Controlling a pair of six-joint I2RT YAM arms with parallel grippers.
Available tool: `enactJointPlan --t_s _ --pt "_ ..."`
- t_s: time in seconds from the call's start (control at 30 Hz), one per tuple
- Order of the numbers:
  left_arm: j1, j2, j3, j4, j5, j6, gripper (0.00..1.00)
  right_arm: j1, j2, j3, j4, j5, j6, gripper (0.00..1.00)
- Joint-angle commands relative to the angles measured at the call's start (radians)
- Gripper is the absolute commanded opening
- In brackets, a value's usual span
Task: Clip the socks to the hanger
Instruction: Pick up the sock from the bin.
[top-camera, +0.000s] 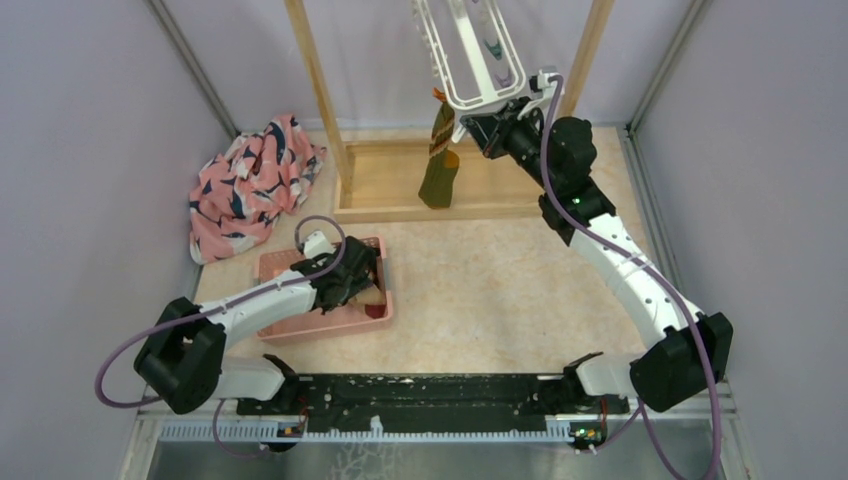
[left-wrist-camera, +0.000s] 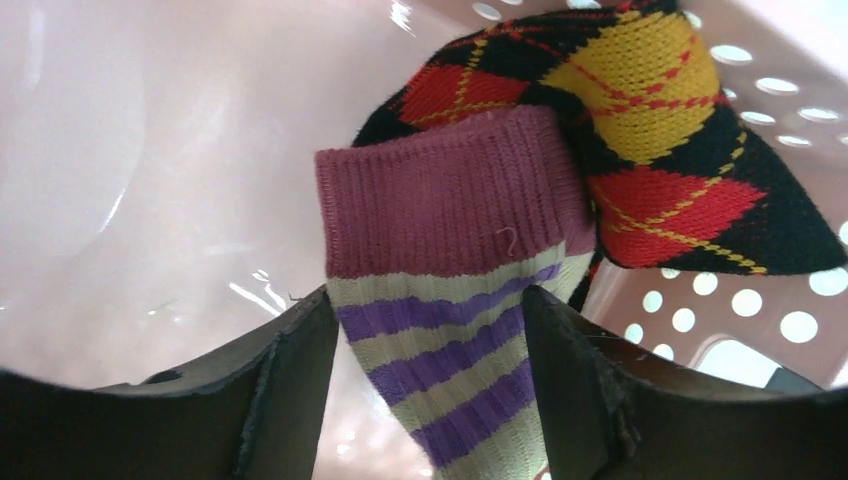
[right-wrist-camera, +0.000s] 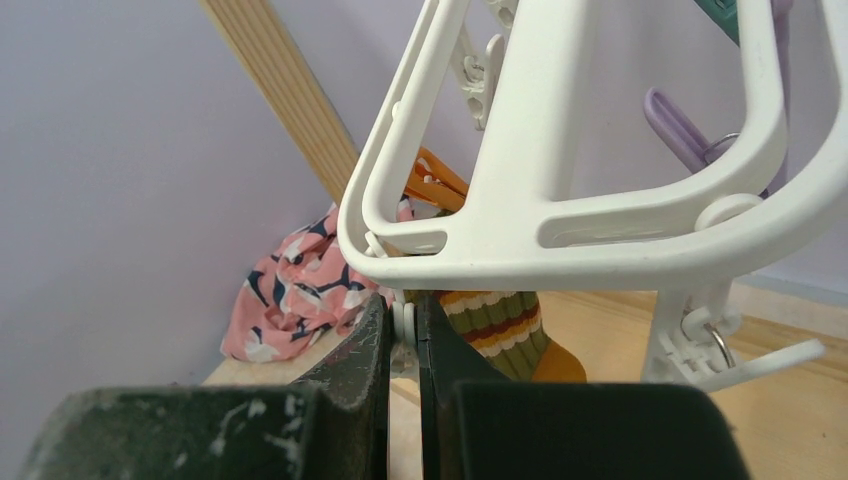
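Note:
My left gripper is down in the pink basket. Its jaws stand open around a beige sock with purple stripes and a maroon cuff. The gripper has the sock between its fingers, and the right finger touches it. A black-red-yellow argyle sock lies just behind. My right gripper is raised at the white hanger and is shut on a small white clip under the frame. An olive-green striped sock hangs from the hanger, next to my right gripper.
A tall wooden rack with a wooden base tray stands at the back. The big pink patterned cloth lies at the back left. Orange and purple clips hang on the hanger. Pale lavender walls close in on both sides.

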Motion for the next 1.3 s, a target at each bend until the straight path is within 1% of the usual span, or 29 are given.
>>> enactJointPlan --t_s 0.0,0.03,0.13,0.27,0.33,0.4,0.53,0.7,0.9,1.17,1.27 --pt "0.005 0.01 -0.004 0.068 0.048 0.014 0.64 0.005 -0.008 -0.035 -0.077 -0.037 0.012 0.0" --pt "0.005 0.004 -0.001 0.075 0.059 0.028 0.54 0.006 -0.008 -0.037 -0.076 -0.037 0.013 0.0" --pt "0.004 -0.03 0.002 0.115 0.081 0.096 0.35 0.006 -0.011 -0.041 -0.076 -0.032 0.013 0.0" --pt "0.003 -0.101 0.011 0.127 0.068 0.161 0.25 0.005 -0.014 -0.045 -0.077 -0.024 0.015 0.0" --pt "0.002 -0.144 0.013 0.128 0.055 0.183 0.18 0.005 -0.013 -0.048 -0.076 -0.02 0.016 0.0" --pt "0.002 -0.185 0.011 0.144 0.052 0.219 0.09 0.006 -0.013 -0.049 -0.074 -0.02 0.016 0.0" --pt "0.002 -0.252 -0.005 0.235 0.11 0.361 0.0 0.006 -0.009 -0.053 -0.065 -0.024 0.025 0.0" --pt "-0.001 -0.338 -0.072 0.378 0.195 0.504 0.0 0.007 -0.007 -0.055 -0.061 -0.025 0.029 0.0" --pt "-0.004 -0.467 -0.198 0.682 0.352 0.729 0.0 0.006 -0.002 -0.049 -0.062 -0.025 0.029 0.0" --pt "-0.023 -0.495 -0.151 0.823 0.522 0.993 0.01 0.006 -0.012 -0.037 -0.064 -0.039 0.026 0.0" --pt "-0.035 -0.47 -0.122 0.867 0.61 1.083 0.06 0.006 -0.014 -0.039 -0.067 -0.034 0.022 0.0"
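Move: The striped sock already lies between the left hand's open fingers, its middle about 2 cm back, 2 cm to the right and 2 cm below, with the maroon cuff pointing outward. The argyle sock lies some 4 cm ahead and 4 cm right, slightly lower, and the bin's right wall is about 9 cm to the right and 1 cm ahead, at hand height. From the right hand, the striped sock is roughly 23 cm left, 15 cm back and 39 cm below. Easing about 2 cm to the right low in the bin, the left hand closes its fingers on the striped part of the sock just below the maroon cuff and pinches it there, already starting to rise as they shut. It lifts the sock some 17 cm up out of the bin while drawing about 9 cm to the right in all, the wrist tipping up from its downward slant and swinging clockwise, each by some 45 to 50 degrees. ##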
